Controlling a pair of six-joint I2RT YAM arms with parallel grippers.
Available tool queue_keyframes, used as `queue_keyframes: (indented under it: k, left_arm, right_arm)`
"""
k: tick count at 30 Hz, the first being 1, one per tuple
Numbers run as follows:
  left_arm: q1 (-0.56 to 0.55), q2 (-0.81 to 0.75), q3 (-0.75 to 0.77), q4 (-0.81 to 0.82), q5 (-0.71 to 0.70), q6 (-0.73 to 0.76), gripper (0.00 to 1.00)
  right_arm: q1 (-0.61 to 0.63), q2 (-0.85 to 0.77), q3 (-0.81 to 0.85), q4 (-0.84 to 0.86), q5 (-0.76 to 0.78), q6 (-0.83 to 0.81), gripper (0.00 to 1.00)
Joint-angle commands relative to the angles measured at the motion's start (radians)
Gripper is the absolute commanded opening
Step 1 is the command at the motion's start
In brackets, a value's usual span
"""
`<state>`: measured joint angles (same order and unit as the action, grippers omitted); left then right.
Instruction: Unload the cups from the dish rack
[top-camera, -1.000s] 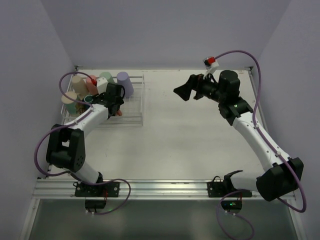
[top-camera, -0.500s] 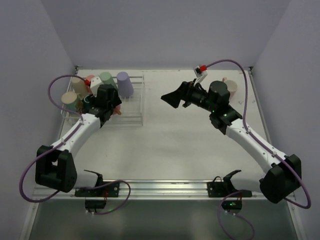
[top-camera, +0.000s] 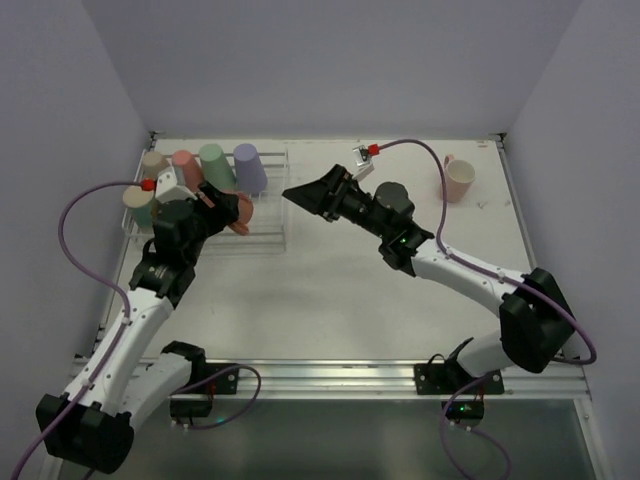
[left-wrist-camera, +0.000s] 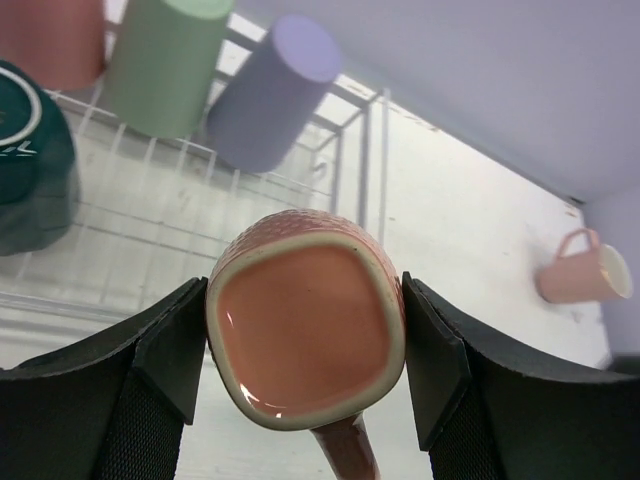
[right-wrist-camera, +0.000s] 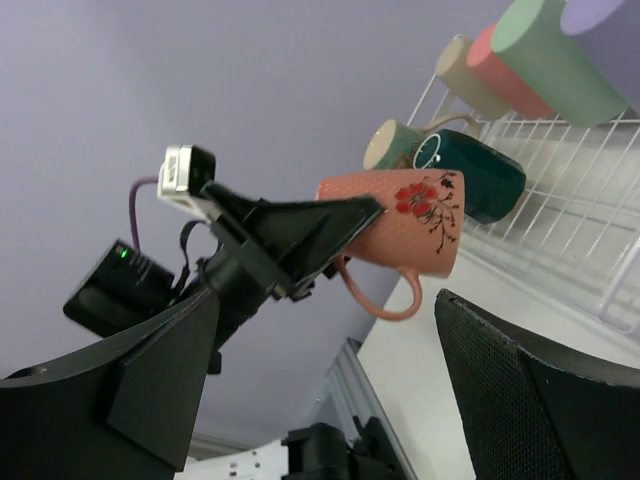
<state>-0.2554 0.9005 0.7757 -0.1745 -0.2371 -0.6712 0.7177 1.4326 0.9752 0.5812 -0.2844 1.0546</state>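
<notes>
My left gripper (left-wrist-camera: 305, 330) is shut on a salmon mug (left-wrist-camera: 300, 340) with a red flower print (right-wrist-camera: 415, 195). It holds the mug off the table, by the near side of the dish rack (top-camera: 268, 222). My right gripper (top-camera: 298, 195) stands open just right of the mug, pointing at it, with nothing between its fingers (right-wrist-camera: 540, 400). In the rack are a lilac cup (top-camera: 250, 168), a mint green one (top-camera: 214, 165), a pink one (top-camera: 186, 166), a beige one (top-camera: 152, 163) and a dark green mug (right-wrist-camera: 470, 180). One pale pink mug (top-camera: 459, 181) stands on the table at the far right.
The white table (top-camera: 340, 290) is walled in by lilac panels at the left, back and right. A metal rail (top-camera: 320, 378) carries both arm bases at the near edge. Purple cables loop from each wrist.
My left arm has drawn back with the salmon mug held just off the rack. My right gripper has swung left across the table up to the mug.
</notes>
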Motion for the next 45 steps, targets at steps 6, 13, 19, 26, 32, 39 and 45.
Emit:
queue_keyframes:
  k: [6, 13, 19, 26, 32, 39, 45]
  left_arm:
    - [0.007, -0.176, -0.055, 0.243, 0.284, -0.106, 0.27]
    - [0.007, -0.186, -0.081, 0.325, 0.412, -0.192, 0.27]
    - [0.007, -0.183, -0.075, 0.383, 0.469, -0.249, 0.27]
    - [0.007, -0.193, -0.081, 0.429, 0.493, -0.312, 0.3]
    - [0.005, -0.18, -0.108, 0.509, 0.545, -0.389, 0.33]
    - [0.005, -0.178, -0.102, 0.527, 0.567, -0.404, 0.39]
    - [0.005, -0.17, -0.075, 0.483, 0.579, -0.369, 0.68]
  right_arm:
    - [0.017, 0.127, 0.019, 0.197, 0.047, 0.229, 0.89]
    - [0.042, 0.206, 0.034, 0.339, -0.048, 0.283, 0.85]
    - [0.052, 0.265, 0.028, 0.558, -0.136, 0.353, 0.75]
    - [0.051, 0.27, -0.004, 0.722, -0.142, 0.401, 0.5]
    - [0.052, 0.269, 0.009, 0.808, -0.156, 0.447, 0.34]
    - [0.051, 0.25, 0.014, 0.827, -0.167, 0.441, 0.22]
    - [0.048, 0.204, -0.015, 0.806, -0.168, 0.404, 0.0]
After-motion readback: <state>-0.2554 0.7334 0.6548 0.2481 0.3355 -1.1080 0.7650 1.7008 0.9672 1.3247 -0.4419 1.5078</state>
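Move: About 17 cm to the right hand's left, some 6 cm lower and roughly 1 cm farther out, is the orange cup, already held by the left hand, its middle about 2 cm ahead of that hand point and 1 cm below. The right gripper waits some 17 cm to the left hand's right and 5 cm higher, about 1 cm farther out. Well below, the purple cup stands about 17 cm beyond the orange one and 2 cm right of it; the green cup is 8 cm left of the purple. Keeping its grip on the orange cup, the left hand lifts it about 11 cm while carrying it right and somewhat back, swinging clockwise some 30 degrees and rolling left side down to present the mouth. The right hand dips and reaches left about 5 cm towards the cup, then rises some 8 cm and draws back, rolling left side up and turning counter-clockwise as its fingers close on the rim wall, one inside. ##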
